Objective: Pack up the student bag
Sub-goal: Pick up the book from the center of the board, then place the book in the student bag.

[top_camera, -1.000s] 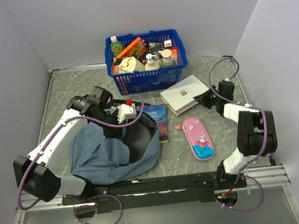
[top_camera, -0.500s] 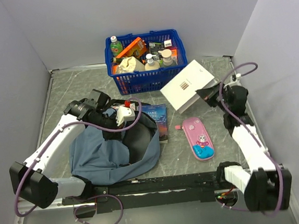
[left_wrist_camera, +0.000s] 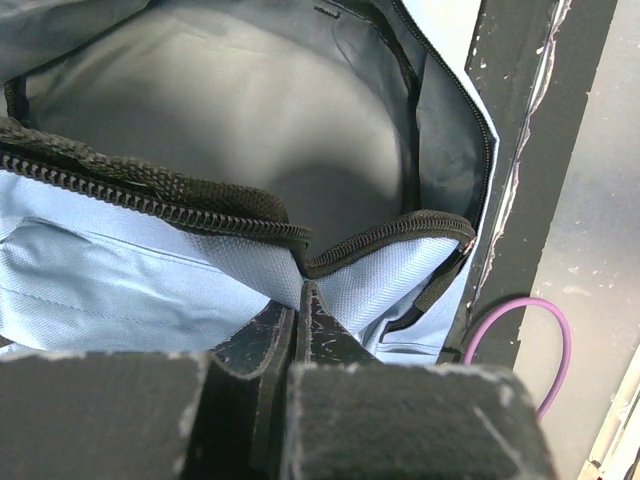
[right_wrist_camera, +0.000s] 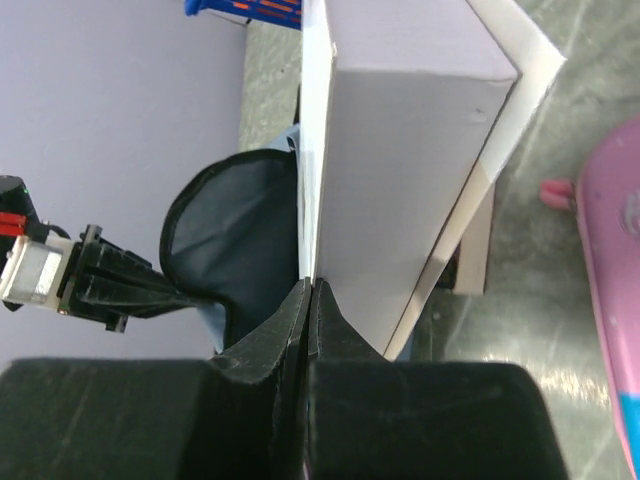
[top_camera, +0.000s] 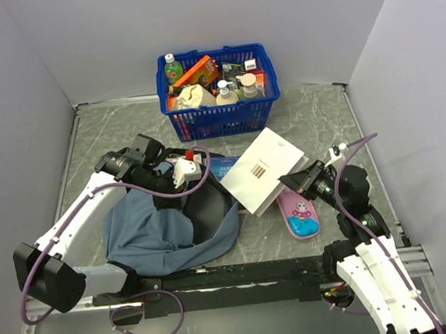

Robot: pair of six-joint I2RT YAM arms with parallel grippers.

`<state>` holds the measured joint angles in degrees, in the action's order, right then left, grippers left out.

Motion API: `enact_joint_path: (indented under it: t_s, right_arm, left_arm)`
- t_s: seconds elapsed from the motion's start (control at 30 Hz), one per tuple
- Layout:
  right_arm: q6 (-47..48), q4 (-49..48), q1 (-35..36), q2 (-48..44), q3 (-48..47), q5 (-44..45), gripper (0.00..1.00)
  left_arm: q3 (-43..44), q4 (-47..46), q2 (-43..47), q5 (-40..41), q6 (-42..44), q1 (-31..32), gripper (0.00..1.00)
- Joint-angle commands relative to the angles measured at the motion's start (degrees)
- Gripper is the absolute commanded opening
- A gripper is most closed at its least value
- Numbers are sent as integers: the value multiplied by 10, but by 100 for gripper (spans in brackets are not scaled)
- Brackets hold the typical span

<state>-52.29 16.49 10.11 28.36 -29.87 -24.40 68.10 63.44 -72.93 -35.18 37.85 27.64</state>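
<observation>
The student bag [top_camera: 156, 229] is grey-blue fabric and lies at the front left, its dark mouth [top_camera: 209, 207] facing right. My left gripper [top_camera: 197, 175] is shut on the bag's zip rim [left_wrist_camera: 300, 262] and holds the mouth open; the grey lining [left_wrist_camera: 250, 120] shows inside. My right gripper [top_camera: 288, 181] is shut on the cover of a white book [top_camera: 260, 167], held tilted above the table just right of the bag's mouth. In the right wrist view the jaws [right_wrist_camera: 312, 288] pinch the book [right_wrist_camera: 400, 150], with the bag's opening [right_wrist_camera: 235, 230] beyond.
A blue paperback [top_camera: 225, 168] lies partly under the white book. A pink pencil case [top_camera: 299, 215] lies below my right gripper. A blue plastic basket [top_camera: 219, 119] with several bottles and packs stands at the back. Grey walls close in both sides.
My right arm has carried the white book from the back right up and left, towards the bag's mouth. The left gripper has kept its hold on the bag rim.
</observation>
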Motion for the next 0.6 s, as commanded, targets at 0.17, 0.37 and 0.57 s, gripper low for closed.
enact_joint_path:
  t_s: [0.17, 0.37, 0.57]
  right_arm:
    - [25, 64, 4, -38, -83, 35, 0]
    - [28, 30, 4, 4, -131, 25, 0]
    - [11, 14, 7, 21, -119, -22, 0]
  left_arm:
    - [7, 7, 2, -28, -1, 22, 1]
    - [12, 7, 0, -17, -9, 32, 1]
    - [4, -24, 2, 1, -33, 33, 1]
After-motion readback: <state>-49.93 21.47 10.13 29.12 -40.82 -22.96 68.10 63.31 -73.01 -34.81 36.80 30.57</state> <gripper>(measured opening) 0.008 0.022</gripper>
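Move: My right hand already has the white book off the table, pinched by its cover edge. The backpack opening lies about 21 cm to its left, some 3 cm back and 12 cm lower. The pink pencil case is on the table about 8 cm to the right, level fore and aft; the Jane Eyre book lies roughly 13 cm left and 12 cm ahead, both about 18 cm below. From my left hand the opening is about 7 cm to the right, level with it and 6 cm down. With my right fingers still shut on the cover edge, I ease back about a centimetre, then raise the white book some 6 cm almost straight up, away from the pencil case and the Jane Eyre book, tipping my fingers up about 5 degrees and slowing at the top. My left hand keeps its pinch on the backpack's rim, shifting about a centimetre back and right. ##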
